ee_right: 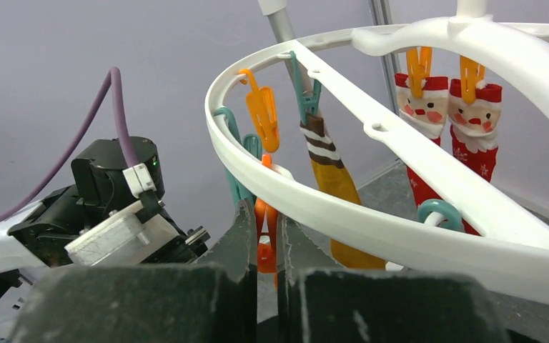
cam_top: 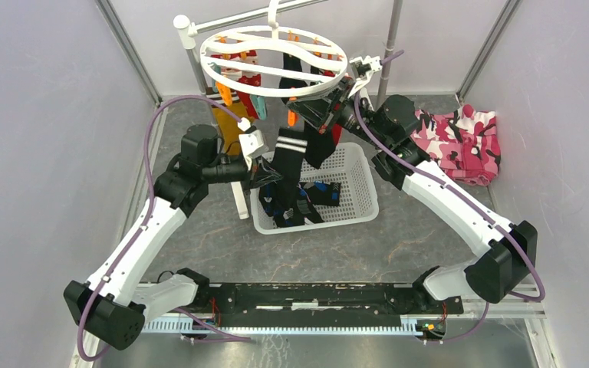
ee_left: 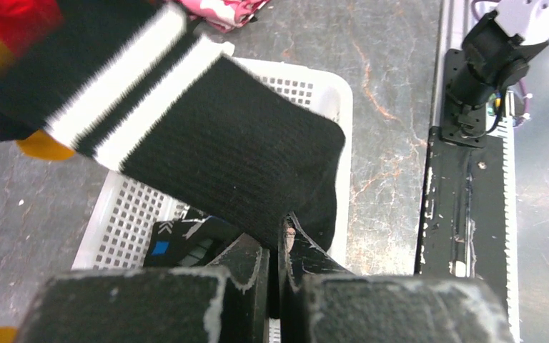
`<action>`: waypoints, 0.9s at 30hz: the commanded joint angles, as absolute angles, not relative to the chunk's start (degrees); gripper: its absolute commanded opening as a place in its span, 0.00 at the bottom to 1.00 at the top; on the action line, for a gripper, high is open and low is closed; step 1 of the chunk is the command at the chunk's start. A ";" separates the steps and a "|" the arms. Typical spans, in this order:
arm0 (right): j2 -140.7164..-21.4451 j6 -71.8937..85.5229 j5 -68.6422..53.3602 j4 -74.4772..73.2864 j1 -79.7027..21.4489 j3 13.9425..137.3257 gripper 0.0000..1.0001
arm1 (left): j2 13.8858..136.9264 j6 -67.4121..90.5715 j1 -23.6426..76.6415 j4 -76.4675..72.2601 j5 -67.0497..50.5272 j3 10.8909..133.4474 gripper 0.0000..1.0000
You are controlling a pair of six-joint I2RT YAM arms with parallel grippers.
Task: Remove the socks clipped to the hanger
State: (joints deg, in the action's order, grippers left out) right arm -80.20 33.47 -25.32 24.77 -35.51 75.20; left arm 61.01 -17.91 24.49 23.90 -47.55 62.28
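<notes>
The hanger (cam_top: 272, 57), a white ring with orange and teal clips, hangs at the back. My left gripper (ee_left: 277, 239) is shut on the lower end of a black sock (ee_left: 214, 136) with two white stripes, above the basket. In the top view that black sock (cam_top: 291, 149) runs from the left gripper (cam_top: 272, 175) up toward the ring's near rim. There my right gripper (ee_right: 266, 229) is shut on an orange clip (ee_right: 266, 246) under the hanger (ee_right: 372, 214). Two red Santa socks (ee_right: 422, 107) and a mustard sock (ee_right: 332, 175) hang clipped.
A white perforated basket (cam_top: 360, 195) below the ring holds dark socks (cam_top: 307, 199). Pink camouflage cloth (cam_top: 460, 142) lies at the right. A white stand pole (cam_top: 239, 195) rises left of the basket, a grey pole (cam_top: 391, 38) behind the right arm. Purple walls enclose the table.
</notes>
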 commanded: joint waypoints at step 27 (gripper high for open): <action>-71.92 13.12 -24.21 13.01 -20.29 60.29 0.91 | 62.76 -14.45 24.28 14.08 -34.00 62.60 1.00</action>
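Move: The left hand holds the freed striped black sock; the basket's middle lies about 6 cm ahead, 10 to its right and 25 below. The right hand squeezes the orange clip at its fingertips. From it, the hanger ring's centre is some 14 cm ahead, 5 left and 5 above; the teal clip 2 ahead and 7 left; the next hanging black sock roughly 3 ahead, 4 right and 15 below. The left hand edges 5 cm forward, releasing the sock; the right opens off the clip, moving down and rightward. ##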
